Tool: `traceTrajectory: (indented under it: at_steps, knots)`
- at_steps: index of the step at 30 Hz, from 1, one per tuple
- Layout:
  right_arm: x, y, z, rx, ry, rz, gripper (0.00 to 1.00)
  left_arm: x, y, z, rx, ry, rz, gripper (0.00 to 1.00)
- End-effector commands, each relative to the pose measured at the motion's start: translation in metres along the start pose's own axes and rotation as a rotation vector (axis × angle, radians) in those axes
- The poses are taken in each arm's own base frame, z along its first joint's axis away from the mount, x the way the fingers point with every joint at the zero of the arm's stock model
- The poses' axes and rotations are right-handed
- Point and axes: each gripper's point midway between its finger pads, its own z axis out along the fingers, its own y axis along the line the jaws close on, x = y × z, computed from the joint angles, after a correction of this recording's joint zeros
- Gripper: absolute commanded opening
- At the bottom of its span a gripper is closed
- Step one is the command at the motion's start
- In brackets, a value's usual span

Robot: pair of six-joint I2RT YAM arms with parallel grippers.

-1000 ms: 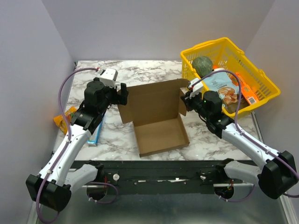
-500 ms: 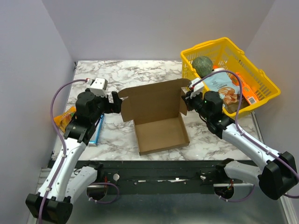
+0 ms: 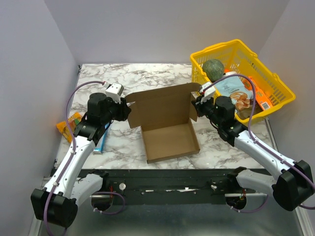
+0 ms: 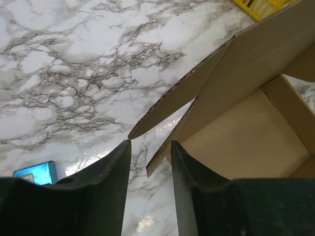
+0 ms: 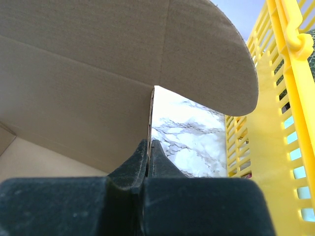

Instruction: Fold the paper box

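Note:
The paper box is a brown cardboard mailer with its tray lying on the marble table and its back panel standing up. My left gripper is at the panel's left flap. In the left wrist view its fingers stand apart, and the flap's pointed corner lies just ahead of the gap, untouched. My right gripper is shut on the thin edge of the box's right side, which the right wrist view shows as pads pinching cardboard below a rounded flap.
A yellow basket holding packets and a green ball stands at the back right, close beside the right gripper. A small blue-green carton and an orange packet lie left of the box, under the left arm.
The left arm drew back to the left, then came right again to the flap's corner, its jaws narrower than before. The right gripper and the box have not moved.

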Motion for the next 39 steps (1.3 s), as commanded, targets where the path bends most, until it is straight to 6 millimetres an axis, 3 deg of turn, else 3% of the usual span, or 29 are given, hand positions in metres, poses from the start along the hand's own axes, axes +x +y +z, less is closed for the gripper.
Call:
traceTrajectory:
  at_steps: [1,2,3,7,13,20,25,28,31,32,39]
  knots:
    - [0.006,-0.008,0.001,0.036,0.017,-0.020,0.01,0.014,-0.015,0.008,0.098,0.048,-0.017,0.28]
    - [0.006,-0.007,0.002,0.032,0.020,-0.020,0.01,0.019,-0.014,0.009,0.092,0.059,-0.033,0.24]
    - [0.007,-0.007,0.002,0.032,0.022,-0.009,0.01,0.019,-0.015,0.009,0.094,0.051,-0.039,0.13]
    - [0.006,-0.006,0.001,0.041,0.012,0.041,0.01,0.020,-0.018,0.014,0.091,0.036,-0.095,0.03]
    - [-0.007,-0.006,-0.009,0.123,-0.080,0.118,0.01,0.005,-0.031,0.029,0.056,0.001,-0.084,0.01]
    - [-0.026,-0.002,-0.006,0.233,-0.137,0.201,0.01,-0.040,-0.049,0.041,0.038,-0.103,-0.033,0.01]
    - [-0.039,-0.007,0.000,0.304,-0.167,0.225,0.01,-0.061,-0.057,0.046,0.036,-0.152,-0.016,0.01]
    - [-0.038,-0.006,0.002,0.323,-0.188,0.257,0.01,-0.058,-0.062,0.052,0.034,-0.168,-0.024,0.01]
    - [-0.028,-0.009,0.002,0.374,-0.188,0.296,0.01,-0.040,-0.068,0.059,0.034,-0.159,-0.030,0.00]
    - [-0.025,-0.009,0.002,0.384,-0.185,0.309,0.01,-0.025,-0.067,0.062,0.027,-0.131,-0.029,0.00]
    - [-0.004,-0.002,0.001,0.396,-0.171,0.380,0.01,0.002,-0.074,0.069,0.005,-0.129,-0.056,0.00]
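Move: Just to the right of the left fingertips, some 3 cm off and slightly lower, is the paper box's left side flap; the tray's middle is about 18 cm right, 7 back and 12 below, and the blue packet 14 left, 4 back and 13 below. The right hand already holds the right side flap, whose middle is 2 cm ahead and 3 below its pads. From there the yellow basket's middle is some 21 cm right and 9 ahead. Closing on the left side flap while easing right, the left hand pinches it, then carries it right and forward in a shallow rise and dip, ending some 8 cm right and 3 forward. The right hand keeps its pinch on the other flap, shifting about 2 cm right and turning clockwise nearly 30 degrees as it swings the box with the left. ##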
